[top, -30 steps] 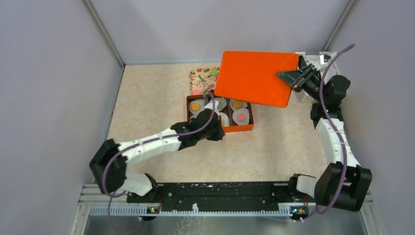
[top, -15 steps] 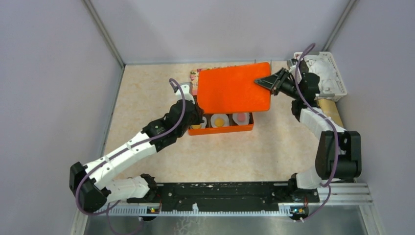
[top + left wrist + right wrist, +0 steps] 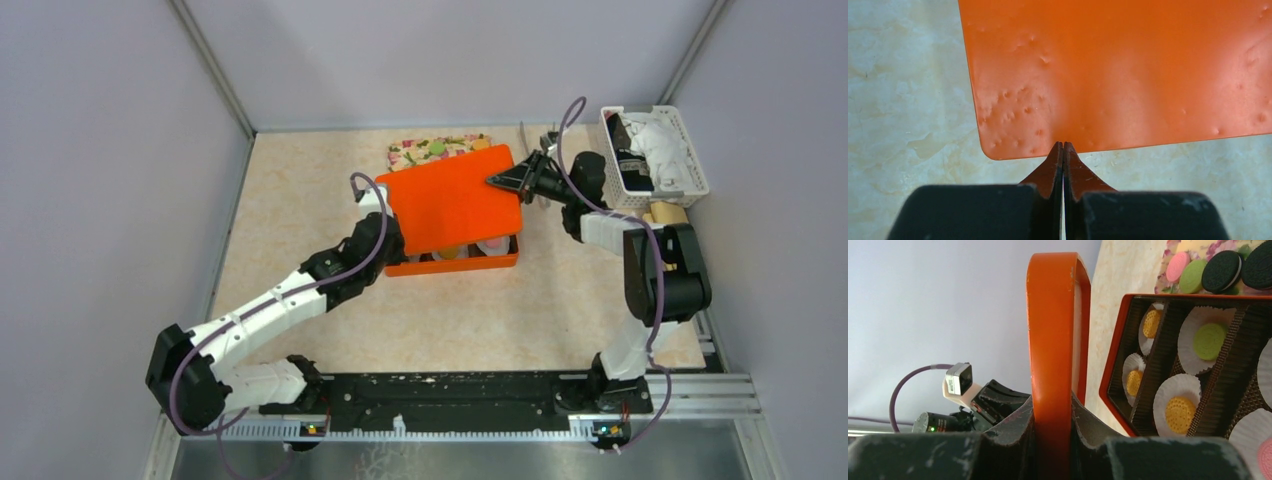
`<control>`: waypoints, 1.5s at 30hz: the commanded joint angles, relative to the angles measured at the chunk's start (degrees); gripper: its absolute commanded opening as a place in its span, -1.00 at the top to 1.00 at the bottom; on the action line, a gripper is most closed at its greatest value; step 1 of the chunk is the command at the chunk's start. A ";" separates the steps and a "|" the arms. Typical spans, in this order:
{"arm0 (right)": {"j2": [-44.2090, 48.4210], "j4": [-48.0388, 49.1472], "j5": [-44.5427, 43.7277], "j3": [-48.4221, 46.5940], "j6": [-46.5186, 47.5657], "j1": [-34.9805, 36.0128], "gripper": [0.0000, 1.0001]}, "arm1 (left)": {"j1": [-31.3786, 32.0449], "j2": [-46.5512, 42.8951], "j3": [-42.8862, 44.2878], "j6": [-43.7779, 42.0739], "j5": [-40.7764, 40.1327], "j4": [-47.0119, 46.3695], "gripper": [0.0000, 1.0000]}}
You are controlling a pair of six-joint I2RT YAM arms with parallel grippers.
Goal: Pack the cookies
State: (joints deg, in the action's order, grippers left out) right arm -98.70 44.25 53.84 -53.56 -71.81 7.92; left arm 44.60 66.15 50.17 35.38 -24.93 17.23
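An orange lid (image 3: 450, 200) hangs tilted over the orange box (image 3: 470, 263) and hides most of it. My right gripper (image 3: 500, 182) is shut on the lid's right rim (image 3: 1053, 340), its fingers (image 3: 1053, 402) on both sides. My left gripper (image 3: 385, 222) is shut, its tips (image 3: 1063, 145) against the lid's left edge (image 3: 1123, 70). Under the lid, the box (image 3: 1113, 365) holds orange cookies (image 3: 1180, 415), a green one (image 3: 1209, 340) and a pink one (image 3: 1265, 455) in white paper cups. Loose cookies (image 3: 1222, 271) lie on the floral board (image 3: 430, 150).
A white basket (image 3: 693, 150) with white and dark contents stands at the back right, a cardboard tube (image 3: 665, 212) beside it. The enclosure walls run close along the left, back and right. The right arm's cable loops above the lid's right end.
My right gripper has carried the lid left and down, from beside the basket to over the box. My left gripper has left the box and moved to the lid's left edge.
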 commanded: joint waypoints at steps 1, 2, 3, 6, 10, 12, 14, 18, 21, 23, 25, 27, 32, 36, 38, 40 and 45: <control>-2.65 5.40 0.20 -3.22 -1.34 0.85 1.00 | -0.82 -1.03 -1.23 -1.41 -0.25 -3.78 1.00; -3.40 6.30 0.14 -3.03 -1.75 0.85 1.00 | -0.85 -1.00 -1.36 -1.46 -0.34 -3.79 1.00; -4.23 7.16 0.20 -2.84 -2.15 0.93 1.00 | -0.91 -0.91 -1.51 -1.45 -0.38 -3.86 1.00; -6.52 7.99 0.21 -2.90 -2.64 1.04 1.00 | -1.16 -0.61 -1.91 -1.23 -0.38 -3.98 1.00; -9.08 6.99 0.48 -3.46 -1.76 1.04 1.00 | -1.43 0.01 -2.34 -1.19 -0.13 -3.89 1.00; -10.17 6.56 0.55 -3.65 -1.29 1.05 1.00 | -1.53 0.43 -2.44 -1.10 -0.12 -3.81 1.00; -11.06 5.80 0.64 -3.95 -0.70 1.10 1.00 | -1.62 0.78 -2.53 -1.10 -0.12 -3.87 1.00; -12.15 5.85 0.58 -3.51 -0.21 1.04 1.00 | -1.96 1.70 -2.32 -1.40 0.17 -4.34 1.00; -12.59 6.09 0.33 -3.24 -0.10 0.95 1.00 | -2.10 2.57 -2.24 -1.67 0.69 -4.73 1.00; -12.94 6.07 0.38 -3.22 0.06 0.72 1.00 | -2.15 3.14 -2.24 -1.70 1.00 -5.05 1.00; -13.40 6.03 0.38 -3.09 0.45 0.35 1.00 | -2.15 3.64 -2.27 -1.76 1.28 -5.22 1.00; -13.77 6.07 0.46 -2.63 0.96 -0.25 1.00 | -2.14 4.10 -2.27 -1.91 1.65 -5.52 1.00; -14.32 5.84 0.80 -1.06 2.99 -2.57 1.00 | -2.24 5.68 -2.02 -2.24 2.71 -6.49 1.00; -14.33 3.45 0.76 -0.70 5.91 -3.97 1.00 | -2.22 7.11 -1.92 -2.01 3.91 -7.17 1.00; -14.33 2.21 0.74 -0.87 7.08 -4.14 1.00 | -2.24 7.87 -1.88 -1.70 4.38 -7.35 1.00; -14.55 0.53 0.66 -1.09 8.30 -4.15 1.00 | -2.24 8.42 -1.99 -1.50 4.69 -7.53 1.00; -14.55 -1.51 -0.10 -0.52 10.30 -4.46 1.00 | -2.24 9.83 -3.15 -1.55 4.90 -9.01 1.00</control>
State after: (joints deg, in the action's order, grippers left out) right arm -113.12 43.48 55.70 -54.35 -66.15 4.25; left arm 42.57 75.13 48.25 34.11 -20.53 12.19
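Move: The lid is in the right gripper, held by its right end, with its middle about 9 cm to the left and 2 cm back. The open box's middle lies about 9 cm to the left, 2 cm back and 13 cm below; the cookie tray is some 10 cm left and 12 cm ahead. From the shut left fingers, at the lid's near left corner, the box's middle is about 11 cm ahead, 10 cm right and 9 cm lower, the lid's about 10 ahead and 10 right. Lower the lid onto the box: keep the right gripper's pinch on its end and sink about 10 cm, fast at first and then easing, drifting a little forward and lastly right while the far side tips down some 10 degrees. Bring the left gripper down about 5 cm with the lid's near left corner, its shut fingertips staying against that edge, mostly in the second half. ##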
